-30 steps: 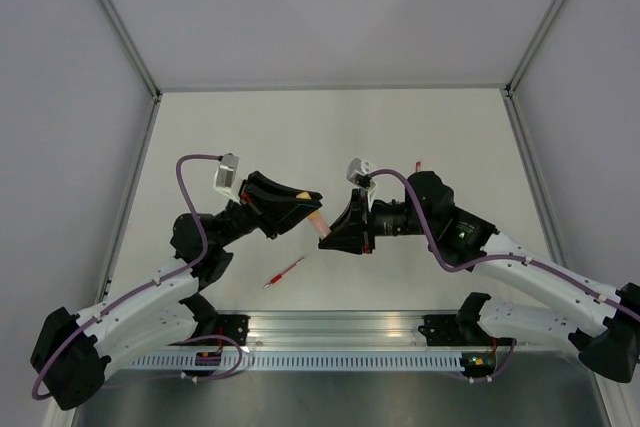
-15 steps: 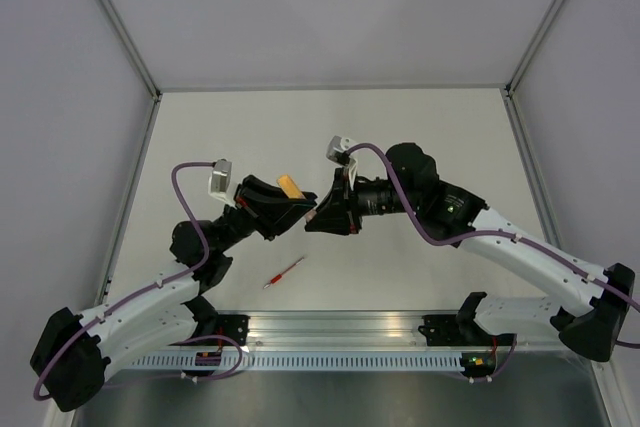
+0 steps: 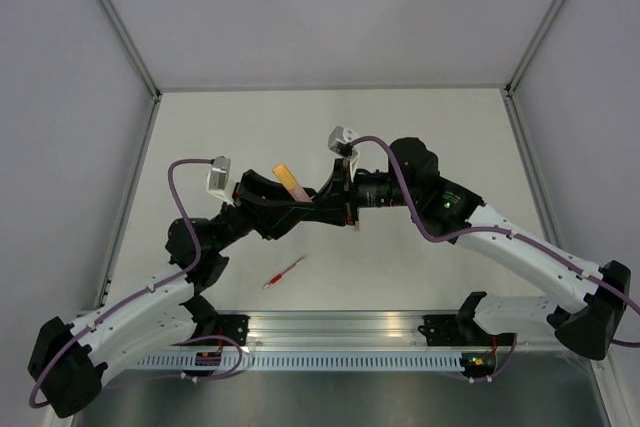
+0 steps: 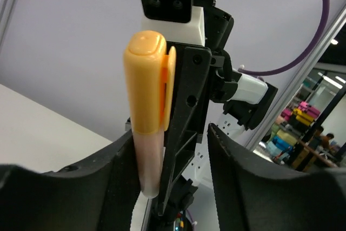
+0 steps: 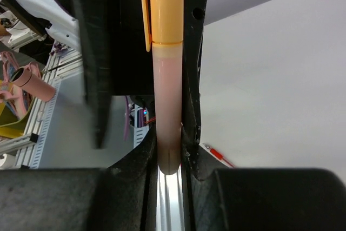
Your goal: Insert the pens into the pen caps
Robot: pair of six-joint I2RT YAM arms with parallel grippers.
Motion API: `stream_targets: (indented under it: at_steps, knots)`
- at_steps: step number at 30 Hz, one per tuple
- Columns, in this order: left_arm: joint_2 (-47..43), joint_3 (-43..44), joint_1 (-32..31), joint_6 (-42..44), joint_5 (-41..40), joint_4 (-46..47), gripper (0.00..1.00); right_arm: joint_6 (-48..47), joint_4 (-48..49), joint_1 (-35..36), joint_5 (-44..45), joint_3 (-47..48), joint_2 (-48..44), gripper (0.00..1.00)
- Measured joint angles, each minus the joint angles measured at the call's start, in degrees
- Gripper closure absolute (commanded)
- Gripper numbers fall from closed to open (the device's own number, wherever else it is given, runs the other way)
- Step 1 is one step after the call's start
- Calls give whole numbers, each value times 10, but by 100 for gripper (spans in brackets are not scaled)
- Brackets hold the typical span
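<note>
A pale pink pen point(image 5: 166, 106) with an orange pen cap point(image 5: 165, 9) on its far end stands between the two grippers above the table. My right gripper point(image 5: 170, 142) is shut on the pen's barrel. My left gripper point(image 4: 172, 133) is open: the barrel point(image 4: 147, 160) lies along its left finger and a wide gap separates it from the other finger. One finger of the right gripper reaches into that gap. In the top view the orange cap point(image 3: 288, 179) sticks up where the left gripper point(image 3: 303, 210) and right gripper point(image 3: 326, 204) meet. A second, red pen point(image 3: 284, 273) lies on the table.
The red pen point(image 5: 219, 155) lies near the front rail point(image 3: 340, 332), to the right of the left arm's forearm. White walls and a metal frame point(image 3: 135, 57) enclose the table point(image 3: 440, 127) at the back and sides.
The right gripper moved left up to the left gripper and the two now overlap. The orange cap rose and tilted. The left jaws have spread apart.
</note>
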Motion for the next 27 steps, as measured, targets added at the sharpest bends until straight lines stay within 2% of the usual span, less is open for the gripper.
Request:
stream_targets:
  at_steps: [1,6,9,14,27]
  knots:
    - [-7,12,-1,2,7,-22,27,-2,9,-1,3,-5,-2,100]
    - [-34,51,-16,18,51,-164,8,-10,76,-2,15,-37,-17,100]
    - [-41,73,-20,29,64,-250,2,-14,100,-3,19,-59,-32,100]
    - [-52,123,-22,52,64,-347,0,-14,117,-3,19,-88,-54,100]
    - [-68,160,-22,104,47,-405,2,-10,126,-3,11,-127,-76,100]
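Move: The yellow-capped pen stands tilted in the right fingers, gripped by the bottom of its barrel; its middle is about 3 cm ahead, 2 cm left and 3 cm above the right hand. From the left hand, whose fingers are already partly open around the pen, its middle is about 1 cm ahead and 2 cm up. Some 35 cm below the left hand, the red pen is roughly 8 cm left and level fore and aft, the orange pen about 15 cm ahead and 9 cm right. Back by about 2 cm, with a brief dip and return, the left hand spreads its fingers from under half open to fully wide around the yellow-capped pen, its fingertips tipping down some 15 degrees. The right hand keeps its pinch on the barrel, edging forward and up slightly, then drawing right, down and back between the left fingers, ending nearly 2 cm to the right. ##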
